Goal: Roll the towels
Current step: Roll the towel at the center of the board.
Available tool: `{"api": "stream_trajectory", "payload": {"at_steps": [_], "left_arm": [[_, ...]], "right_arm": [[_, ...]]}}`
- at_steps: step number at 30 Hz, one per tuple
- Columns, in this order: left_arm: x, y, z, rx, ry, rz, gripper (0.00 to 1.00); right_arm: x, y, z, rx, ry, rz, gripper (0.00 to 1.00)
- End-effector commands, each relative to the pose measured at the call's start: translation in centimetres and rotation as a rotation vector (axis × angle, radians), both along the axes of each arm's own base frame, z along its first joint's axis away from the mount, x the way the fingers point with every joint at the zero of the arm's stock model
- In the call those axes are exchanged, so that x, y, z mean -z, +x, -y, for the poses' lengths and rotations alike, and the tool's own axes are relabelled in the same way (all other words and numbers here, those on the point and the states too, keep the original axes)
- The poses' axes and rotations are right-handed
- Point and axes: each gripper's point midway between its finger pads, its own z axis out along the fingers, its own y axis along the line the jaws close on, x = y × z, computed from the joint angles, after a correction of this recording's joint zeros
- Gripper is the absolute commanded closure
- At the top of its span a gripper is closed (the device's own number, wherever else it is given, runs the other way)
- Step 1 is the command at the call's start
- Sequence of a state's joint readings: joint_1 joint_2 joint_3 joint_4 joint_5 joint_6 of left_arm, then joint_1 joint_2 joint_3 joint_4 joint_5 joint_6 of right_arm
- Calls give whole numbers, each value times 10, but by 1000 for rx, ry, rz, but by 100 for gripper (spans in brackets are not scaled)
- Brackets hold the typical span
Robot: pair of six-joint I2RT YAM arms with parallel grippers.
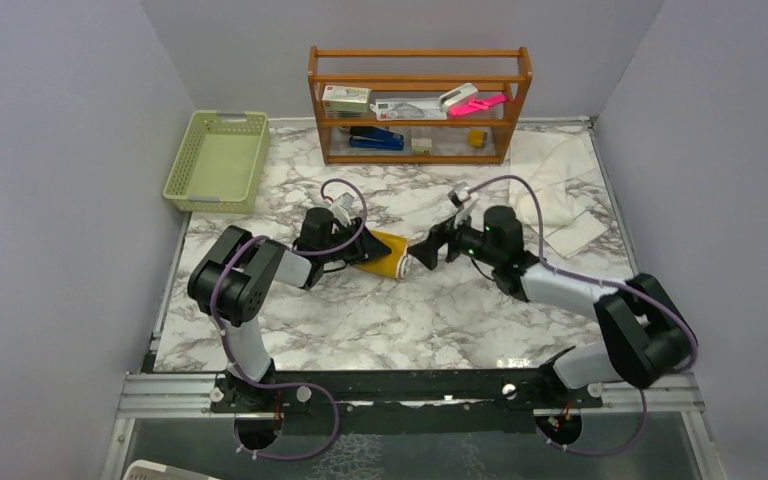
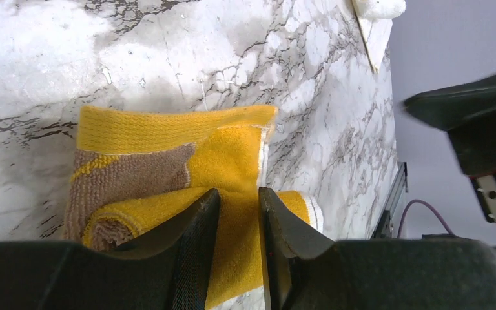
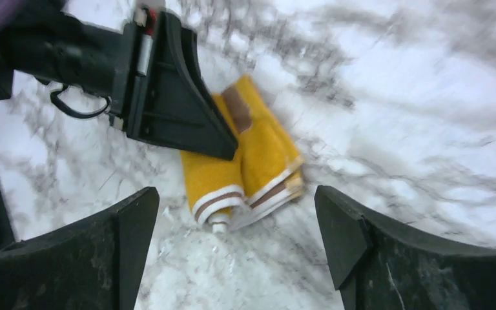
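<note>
The mustard-yellow towel (image 1: 388, 257) lies partly rolled in the middle of the marble table. Its rolled part sits nearest my left gripper (image 2: 239, 201), which is part open around that roll; the flat remainder (image 2: 168, 132) with its brown patch stretches beyond. In the right wrist view the yellow towel (image 3: 255, 158) shows its white and brown striped end. My right gripper (image 3: 234, 210) hovers just off that end, open, with nothing between its fingers. In the top view the right gripper (image 1: 426, 251) is close beside the towel's right end. The cream-white towel (image 1: 560, 185) lies crumpled at the back right.
A green plastic basket (image 1: 218, 160) stands at the back left. A wooden shelf (image 1: 420, 105) holding small items lines the back wall. Grey walls close in on both sides. The left gripper's black body (image 3: 168, 97) sits over the towel's far part in the right wrist view.
</note>
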State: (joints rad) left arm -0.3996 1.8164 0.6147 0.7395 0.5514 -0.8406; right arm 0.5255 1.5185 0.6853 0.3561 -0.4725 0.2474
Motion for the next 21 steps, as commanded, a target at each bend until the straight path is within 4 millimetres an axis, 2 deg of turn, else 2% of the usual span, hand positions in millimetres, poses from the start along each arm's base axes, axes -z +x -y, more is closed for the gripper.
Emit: {"api": "stream_trajectory", "payload": {"at_steps": [1, 4, 6, 8, 11, 12, 16, 21], "left_arm": [[86, -39, -36, -54, 255, -199, 66], [88, -39, -36, -47, 256, -205, 66], [89, -40, -36, -47, 257, -206, 66], [89, -40, -36, -48, 257, -208, 66], [90, -41, -36, -44, 256, -212, 66], [90, -41, -35, -42, 256, -214, 66], [92, -42, -36, -37, 261, -222, 66], [92, -42, -35, -36, 263, -227, 66]], "right_arm": [[-73, 28, 36, 283, 163, 427, 0], [-56, 20, 19, 100, 52, 482, 0], [-58, 5, 5, -43, 41, 571, 0], [-59, -9, 0, -112, 26, 675, 0], [-47, -37, -13, -331, -19, 813, 0], [-41, -40, -17, -371, -48, 838, 0], [-6, -48, -44, -488, -225, 876, 0], [24, -41, -60, -538, -333, 832, 4]]}}
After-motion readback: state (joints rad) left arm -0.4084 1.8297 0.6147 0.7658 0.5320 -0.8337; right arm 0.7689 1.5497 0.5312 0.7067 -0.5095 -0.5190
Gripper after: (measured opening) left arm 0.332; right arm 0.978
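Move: The right hand, just clear of the towel roll and some 7 cm higher, has the roll's middle about 8 cm to its left and 2 cm nearer the bases. The left gripper's tips, already down on the roll, are about 9 cm left of the right hand, 2 cm back and 5 cm lower; the wooden rack stands roughly 24 cm straight ahead of it. For the left hand, the roll's middle is right at its fingertips, about 1 cm to the right and 1 cm below. The left fingers keep their hold down on the towel roll, staying in place, while the right hand finishes spreading wide open. The right hand first lifts about 3 cm, edging right, then swings back and left and sinks to the roll's right-hand end, ending some 5 cm back and 6 cm left, rolling roughly 50 degrees about its own pointing line so that its fingers open around that end. ##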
